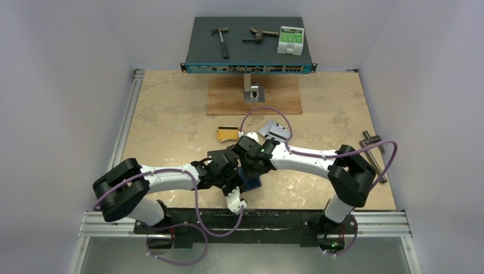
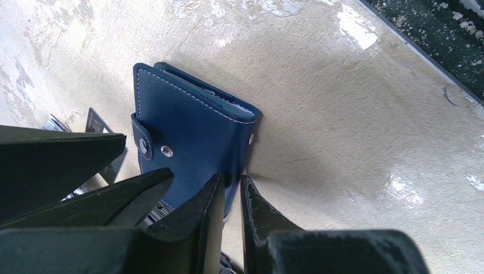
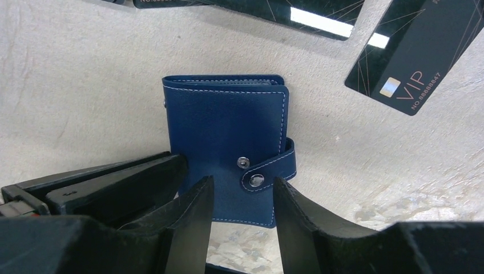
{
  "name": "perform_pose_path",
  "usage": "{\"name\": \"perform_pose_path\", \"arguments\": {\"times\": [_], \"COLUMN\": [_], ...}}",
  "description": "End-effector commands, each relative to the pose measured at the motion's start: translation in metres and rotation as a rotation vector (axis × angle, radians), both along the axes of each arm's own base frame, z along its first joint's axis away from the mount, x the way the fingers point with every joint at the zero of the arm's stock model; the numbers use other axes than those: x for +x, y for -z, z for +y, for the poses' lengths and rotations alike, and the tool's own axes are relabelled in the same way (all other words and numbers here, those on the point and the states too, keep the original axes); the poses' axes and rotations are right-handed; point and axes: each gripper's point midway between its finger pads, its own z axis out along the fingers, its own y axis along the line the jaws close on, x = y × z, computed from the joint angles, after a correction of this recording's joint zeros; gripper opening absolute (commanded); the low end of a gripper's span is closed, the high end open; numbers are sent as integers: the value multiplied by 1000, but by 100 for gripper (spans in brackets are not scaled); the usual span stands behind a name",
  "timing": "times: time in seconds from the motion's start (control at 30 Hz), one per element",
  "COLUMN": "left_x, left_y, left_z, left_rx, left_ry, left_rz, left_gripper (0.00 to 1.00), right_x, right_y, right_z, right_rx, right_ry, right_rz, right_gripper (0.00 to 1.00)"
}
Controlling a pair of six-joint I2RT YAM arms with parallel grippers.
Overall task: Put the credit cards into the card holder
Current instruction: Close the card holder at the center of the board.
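The navy card holder (image 3: 228,125) lies closed but unsnapped on the table, also in the left wrist view (image 2: 194,137) and partly hidden under both wrists in the top view (image 1: 254,182). My left gripper (image 2: 231,180) is nearly shut, pinching the holder's side edge. My right gripper (image 3: 242,191) is open, its fingers either side of the snap tab (image 3: 257,180). Three black cards (image 3: 408,51) lie just beyond the holder. A gold card (image 1: 226,132) and silver-grey cards (image 1: 275,132) lie farther back.
A network switch (image 1: 249,65) stands at the back with a hammer (image 1: 220,41), a metal tool (image 1: 259,35) and a white-green box (image 1: 290,39) on top. A wooden board (image 1: 254,96) lies before it. A metal tool (image 1: 374,149) lies at right.
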Motion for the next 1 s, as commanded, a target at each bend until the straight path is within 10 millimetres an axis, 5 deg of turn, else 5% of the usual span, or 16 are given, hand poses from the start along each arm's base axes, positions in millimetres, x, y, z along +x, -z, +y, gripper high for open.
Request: {"name": "perform_pose_path", "arguments": {"times": [0.0, 0.5, 0.77, 0.97], "left_x": [-17, -19, -21, -22], "left_y": [19, 16, 16, 15], "left_z": [22, 21, 22, 22], "left_rx": [113, 102, 104, 107], "left_ry": [9, -4, -11, -14], "left_rz": [72, 85, 99, 108], "left_gripper": [15, 15, 15, 15], "right_x": [3, 9, 13, 14], "right_y": [3, 8, -4, -13], "right_z": [-1, -12, -15, -19], "right_rx": [-44, -125, -118, -130], "right_ry": [-6, 4, 22, 27], "right_rz": [-29, -64, -103, -122], "right_gripper": [40, 27, 15, 15]}}
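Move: For the right hand, the card holder's snap strap lies about 1 cm to the right and 2 cm below, its end folded onto the cover beside the bare stud. The holder's middle is some 2 cm ahead and 2 cm left of this hand; the loose VIP card lies roughly 12 cm ahead and 7 cm right, the black card stack about 13 cm ahead and 4 cm left. The left hand already pinches the holder's spine, with the strap end about 6 cm to its right and 1 cm ahead. The right hand first sinks a bit under 2 cm onto the strap end, then travels about 2 cm to the right, drifting slightly forward, towards the holder's open edge, while its fingers close from under half open to nearly shut and the wrist tips under 10 degrees, left side down, so that the fingertips come to pinch the snap end of the strap. Meanwhile the left hand stays put and keeps its pinch on the spine, steadying the holder on the board. ##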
